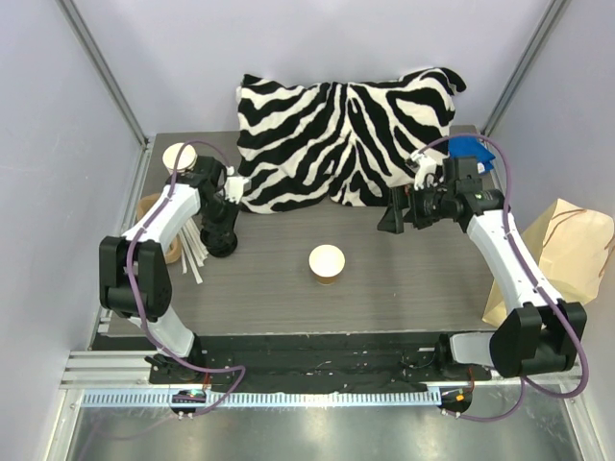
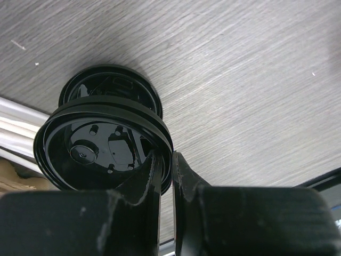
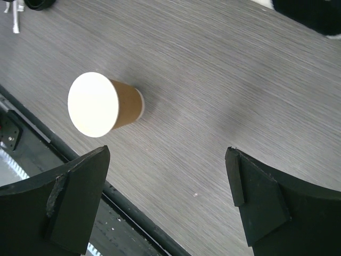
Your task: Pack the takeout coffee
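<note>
A brown paper cup (image 1: 327,264) with a white inside and no lid stands at the table's middle; the right wrist view shows this cup (image 3: 101,106) at upper left. A takeout coffee with its lid on is out of view. My left gripper (image 2: 166,154) is shut on the rim of a black lid (image 2: 101,144), held just above another black lid (image 2: 112,88) on the table. From above, the left gripper (image 1: 223,240) is at the table's left. My right gripper (image 1: 389,221) hangs open, right of the cup, with nothing between its fingers (image 3: 250,197).
A zebra-striped pillow (image 1: 336,134) lies along the back. A stack of unlidded brown cups (image 1: 180,156) stands at the back left, with white sticks (image 1: 197,254) near the left edge. A kraft paper bag (image 1: 567,254) sits off the table's right side.
</note>
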You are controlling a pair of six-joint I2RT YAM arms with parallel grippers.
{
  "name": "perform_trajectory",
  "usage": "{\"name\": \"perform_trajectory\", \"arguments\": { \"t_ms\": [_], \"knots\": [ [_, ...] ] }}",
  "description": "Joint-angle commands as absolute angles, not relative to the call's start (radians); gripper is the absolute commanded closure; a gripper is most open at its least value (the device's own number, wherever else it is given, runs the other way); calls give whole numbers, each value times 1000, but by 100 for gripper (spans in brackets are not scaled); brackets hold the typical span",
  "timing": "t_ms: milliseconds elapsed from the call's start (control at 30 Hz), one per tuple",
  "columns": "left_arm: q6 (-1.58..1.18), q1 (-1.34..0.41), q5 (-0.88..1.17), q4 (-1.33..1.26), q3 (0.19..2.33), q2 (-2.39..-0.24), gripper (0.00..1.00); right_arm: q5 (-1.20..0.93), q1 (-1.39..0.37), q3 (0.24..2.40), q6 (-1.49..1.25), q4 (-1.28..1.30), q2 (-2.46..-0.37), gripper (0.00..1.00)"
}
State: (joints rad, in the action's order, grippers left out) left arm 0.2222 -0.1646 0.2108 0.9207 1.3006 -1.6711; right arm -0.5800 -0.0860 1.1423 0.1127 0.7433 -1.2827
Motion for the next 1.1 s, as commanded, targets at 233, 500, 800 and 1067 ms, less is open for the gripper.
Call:
{"name": "perform_trajectory", "arguments": {
  "t_ms": [233,500,800,1067],
  "knots": [
    [202,-135,213,864,1304,-1634,100,-584,-209,1264,74,686,-1391,0],
    [224,-137,126,821,1475,-1762,100,-565,-209,1247,74,683,-1373,0],
    [225,-135,80,769,1555,-1936,100,-548,-209,1246,90,698,-1356,0],
    [232,-135,67,764,1540,-1962,83,-543,-207,1239,95,703,-1345,0]
  ]
}}
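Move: The left hand holds a black lid by its rim, lifted over the other lid, whose middle is about 3 cm ahead, 3 cm left and 6 cm below; the bare spot for the held lid lies some 12 cm ahead and 5 cm left, as low. Cup stack: 17 ahead, 13 left; straws: 3 ahead, 11 left; towel corner: 12 ahead, 2 right. From the open right hand, the single cup lies about 12 cm back, 16 left, 10 below. The left hand keeps its pinch on the black lid's rim and, after a slight shift left, carries it about 9 cm forward in a low arc, rising a couple of centimetres and then sinking some 5 cm towards the bare table beyond the other lid, its left side tipping up slightly. Meanwhile the right hand, wide open and empty, slides about 4 cm left towards the single cup and then waits. ##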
